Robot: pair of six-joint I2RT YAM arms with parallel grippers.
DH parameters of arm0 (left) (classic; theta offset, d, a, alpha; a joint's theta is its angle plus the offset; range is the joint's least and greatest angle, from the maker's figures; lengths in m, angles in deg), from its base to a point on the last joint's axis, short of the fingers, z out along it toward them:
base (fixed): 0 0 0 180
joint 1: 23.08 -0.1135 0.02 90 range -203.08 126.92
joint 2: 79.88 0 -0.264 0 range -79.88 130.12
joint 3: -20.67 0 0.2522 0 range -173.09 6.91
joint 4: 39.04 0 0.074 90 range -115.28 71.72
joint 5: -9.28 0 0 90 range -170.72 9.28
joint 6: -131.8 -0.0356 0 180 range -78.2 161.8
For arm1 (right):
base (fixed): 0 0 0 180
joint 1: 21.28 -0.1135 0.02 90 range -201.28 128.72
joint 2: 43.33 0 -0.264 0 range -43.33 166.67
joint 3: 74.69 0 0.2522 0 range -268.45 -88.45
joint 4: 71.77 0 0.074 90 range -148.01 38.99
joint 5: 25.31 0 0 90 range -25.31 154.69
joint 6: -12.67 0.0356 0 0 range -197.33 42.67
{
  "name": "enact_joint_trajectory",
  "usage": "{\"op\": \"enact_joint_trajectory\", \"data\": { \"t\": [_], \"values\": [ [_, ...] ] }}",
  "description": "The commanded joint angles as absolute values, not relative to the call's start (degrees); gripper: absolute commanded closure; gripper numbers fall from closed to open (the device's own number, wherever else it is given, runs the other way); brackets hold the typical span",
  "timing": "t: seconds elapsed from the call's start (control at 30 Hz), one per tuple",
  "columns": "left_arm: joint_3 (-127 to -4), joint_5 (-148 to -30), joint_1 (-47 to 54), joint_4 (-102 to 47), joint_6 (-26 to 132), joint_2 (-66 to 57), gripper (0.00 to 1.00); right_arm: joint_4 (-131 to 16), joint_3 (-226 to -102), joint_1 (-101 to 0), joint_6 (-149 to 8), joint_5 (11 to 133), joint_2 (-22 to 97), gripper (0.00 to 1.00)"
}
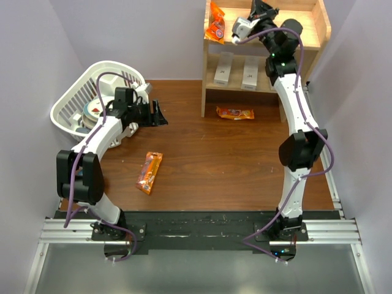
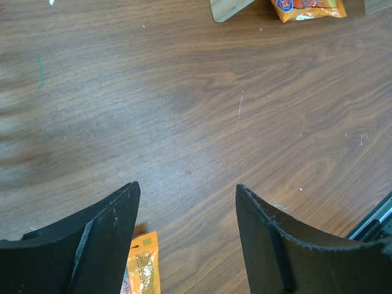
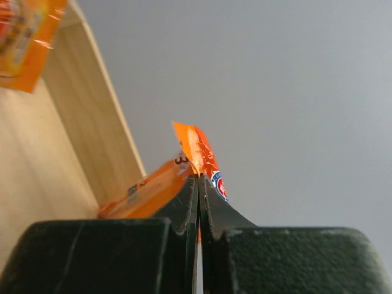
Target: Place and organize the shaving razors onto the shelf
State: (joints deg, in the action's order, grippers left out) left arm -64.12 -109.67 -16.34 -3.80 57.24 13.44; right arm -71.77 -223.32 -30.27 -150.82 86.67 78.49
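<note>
Two white boxes [image 1: 223, 69] [image 1: 251, 72] lie side by side on the lower level of the wooden shelf [image 1: 321, 30]. My right gripper [image 1: 258, 8] [image 3: 199, 179] is up at the shelf's top level, shut on the edge of an orange shaving razor packet [image 3: 197, 150]. Another orange packet [image 1: 215, 23] [image 3: 23, 43] leans at the left end of that top level. Low over the table beside the basket, my left gripper [image 1: 160, 116] [image 2: 187, 190] stands open with only bare wood between its fingers.
A white slatted basket [image 1: 67, 107] with items inside sits at the far left. One orange packet [image 1: 149, 173] [image 2: 144, 269] lies mid-table. Another orange packet [image 1: 235, 113] [image 2: 309, 7] lies just in front of the shelf's foot [image 2: 229, 7].
</note>
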Motion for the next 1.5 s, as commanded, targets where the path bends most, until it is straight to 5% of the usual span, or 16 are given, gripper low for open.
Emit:
{"op": "enact_joint_trajectory", "data": {
  "t": [0.0, 0.63, 1.47],
  "values": [
    [-65.6, -110.3, -16.8, -5.4, 56.7, 13.7, 0.31, -70.8, -214.5, -30.2, -152.2, 92.9, 67.9, 1.00],
    [-66.6, -110.3, -15.8, -5.9, 56.7, 16.8, 0.31, -42.7, -197.2, -29.9, -163.7, 101.3, 51.1, 1.00],
    [-65.4, -108.1, -14.5, -4.8, 53.8, 16.3, 0.31, -46.8, -197.7, -28.8, -169.2, 108.6, 54.7, 1.00]
  ]
}}
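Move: The right hand already pinches a razor pack by its end, high over the top shelf. The spot where that pack is to lie, at the shelf's front, is about 4 cm back, 2 cm left and 9 cm below it. The left razor pack lies some 10 cm left of that spot at the same depth and height; a white box sits about 15 cm straight beneath the spot. From the left hand, the spot is roughly 18 cm ahead, 27 cm right and 30 cm up. With its fingers kept shut on the pack's end, the right hand draws back about 11 cm towards the shelf's front edge, then sinks about 10 cm down to that edge, easing a couple of centimetres left and coming nearly to rest there. The wrist rolls and tips by some 30 degrees altogether, bringing the upward-pointing fingers down to about level and swinging them left, while the empty, open left hand sinks about 3 cm over the table. ##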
